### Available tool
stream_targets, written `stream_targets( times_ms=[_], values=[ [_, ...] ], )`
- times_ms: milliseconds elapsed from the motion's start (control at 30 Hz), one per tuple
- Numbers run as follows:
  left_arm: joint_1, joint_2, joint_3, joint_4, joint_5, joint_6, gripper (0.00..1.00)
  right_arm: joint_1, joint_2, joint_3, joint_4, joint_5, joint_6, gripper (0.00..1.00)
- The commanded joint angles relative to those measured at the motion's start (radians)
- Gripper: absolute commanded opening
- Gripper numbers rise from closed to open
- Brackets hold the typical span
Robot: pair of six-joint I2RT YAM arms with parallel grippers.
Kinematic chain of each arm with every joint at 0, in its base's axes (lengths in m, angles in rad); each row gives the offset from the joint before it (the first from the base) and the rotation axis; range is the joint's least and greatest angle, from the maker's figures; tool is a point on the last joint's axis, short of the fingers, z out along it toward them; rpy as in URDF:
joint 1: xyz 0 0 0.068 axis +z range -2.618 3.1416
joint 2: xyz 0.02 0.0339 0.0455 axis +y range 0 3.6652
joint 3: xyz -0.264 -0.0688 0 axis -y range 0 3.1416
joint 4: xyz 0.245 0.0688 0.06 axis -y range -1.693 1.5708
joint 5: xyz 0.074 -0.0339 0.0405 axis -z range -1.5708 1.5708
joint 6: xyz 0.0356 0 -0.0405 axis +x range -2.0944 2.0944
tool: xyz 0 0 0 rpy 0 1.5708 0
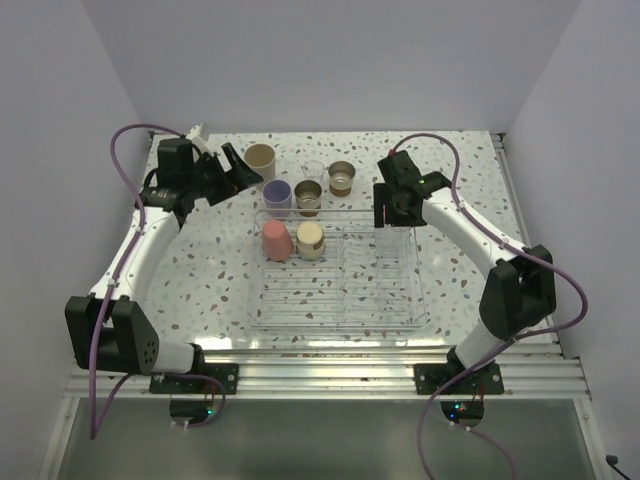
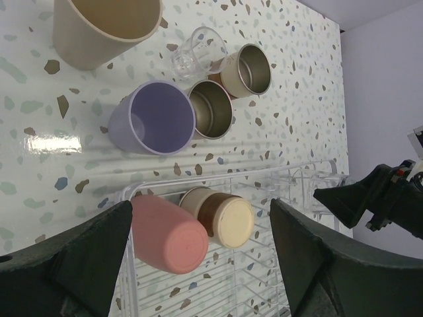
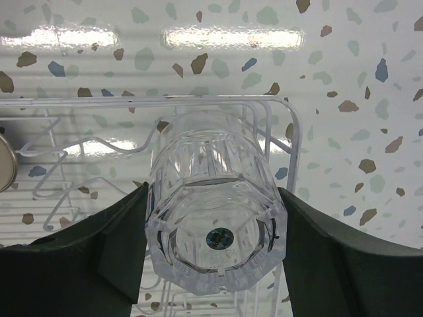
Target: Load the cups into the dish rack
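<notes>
My right gripper is shut on a clear cup, held bottom-up over the back right corner of the dish rack. Inside the rack, at its back left, a coral-pink cup and a steel cup with a tan base stand upside down. My left gripper hangs open and empty behind the rack's back left corner. Upright on the table behind the rack are a beige cup, a lavender cup, a clear cup and two steel cups.
The rack takes up the middle of the speckled table. White walls close in the back and both sides. Purple cables loop from both arms. The right arm's gripper shows at the edge of the left wrist view.
</notes>
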Motion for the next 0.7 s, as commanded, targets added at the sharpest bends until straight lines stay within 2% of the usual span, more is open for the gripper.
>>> stream_targets(
  times_ms=[0, 100, 133, 167, 200, 233, 300, 333, 433, 667],
  values=[
    [0.009, -0.014, 0.009, 0.022, 0.002, 0.015, 0.87, 0.018, 0.027, 0.035, -0.038, 0.122, -0.034, 0.09],
    [0.007, -0.015, 0.003, 0.024, 0.007, 0.015, 0.88, 0.032, 0.036, 0.040, -0.044, 0.145, -0.035, 0.29],
    [0.007, -0.017, 0.001, 0.025, 0.008, 0.013, 0.87, 0.032, 0.039, 0.035, -0.046, 0.143, -0.034, 0.44],
    [0.007, -0.018, 0.003, 0.025, 0.007, 0.013, 0.87, 0.035, 0.041, 0.035, -0.046, 0.154, -0.032, 0.52],
    [0.007, -0.020, 0.001, 0.025, 0.007, 0.013, 0.88, 0.035, 0.041, 0.032, -0.047, 0.155, -0.031, 0.58],
    [0.007, -0.018, 0.003, 0.028, 0.008, 0.013, 0.87, 0.033, 0.041, 0.028, -0.047, 0.154, -0.029, 0.68],
    [0.007, -0.020, 0.003, 0.027, 0.007, 0.016, 0.88, 0.035, 0.041, 0.028, -0.053, 0.155, -0.029, 0.77],
    [0.007, -0.018, 0.003, 0.027, 0.007, 0.016, 0.87, 0.036, 0.036, 0.028, -0.053, 0.152, -0.029, 0.85],
    [0.007, -0.014, 0.004, 0.028, 0.004, 0.024, 0.88, 0.035, 0.022, 0.032, -0.056, 0.148, -0.028, 0.98],
    [0.018, 0.017, 0.067, -0.008, -0.045, 0.049, 0.88, 0.036, 0.010, 0.130, -0.105, 0.099, -0.020, 0.98]
  ],
)
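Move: The clear cup in the right hand is going into the slot at the dish rack's far right corner, about 1 cm ahead of that hand and some 5 cm below it. Level with that slot, the cream cup stands about 16 cm to its left and the pink cup about 23 cm. The steel-lined cup outside the rack is some 10 cm left and 12 cm ahead of the hand. From the left hand, the slot lies about 28 cm right, 4 cm back and 15 cm lower. Downward by about 1.5 cm the right hand sets the clear cup deeper into the far right corner of the dish rack, rolling slightly so that its left side sinks. At the bottom the fingers open wide and give up their grip on the cup, the right finger standing well clear of it, and the hand starts rising again by about 1 cm. ##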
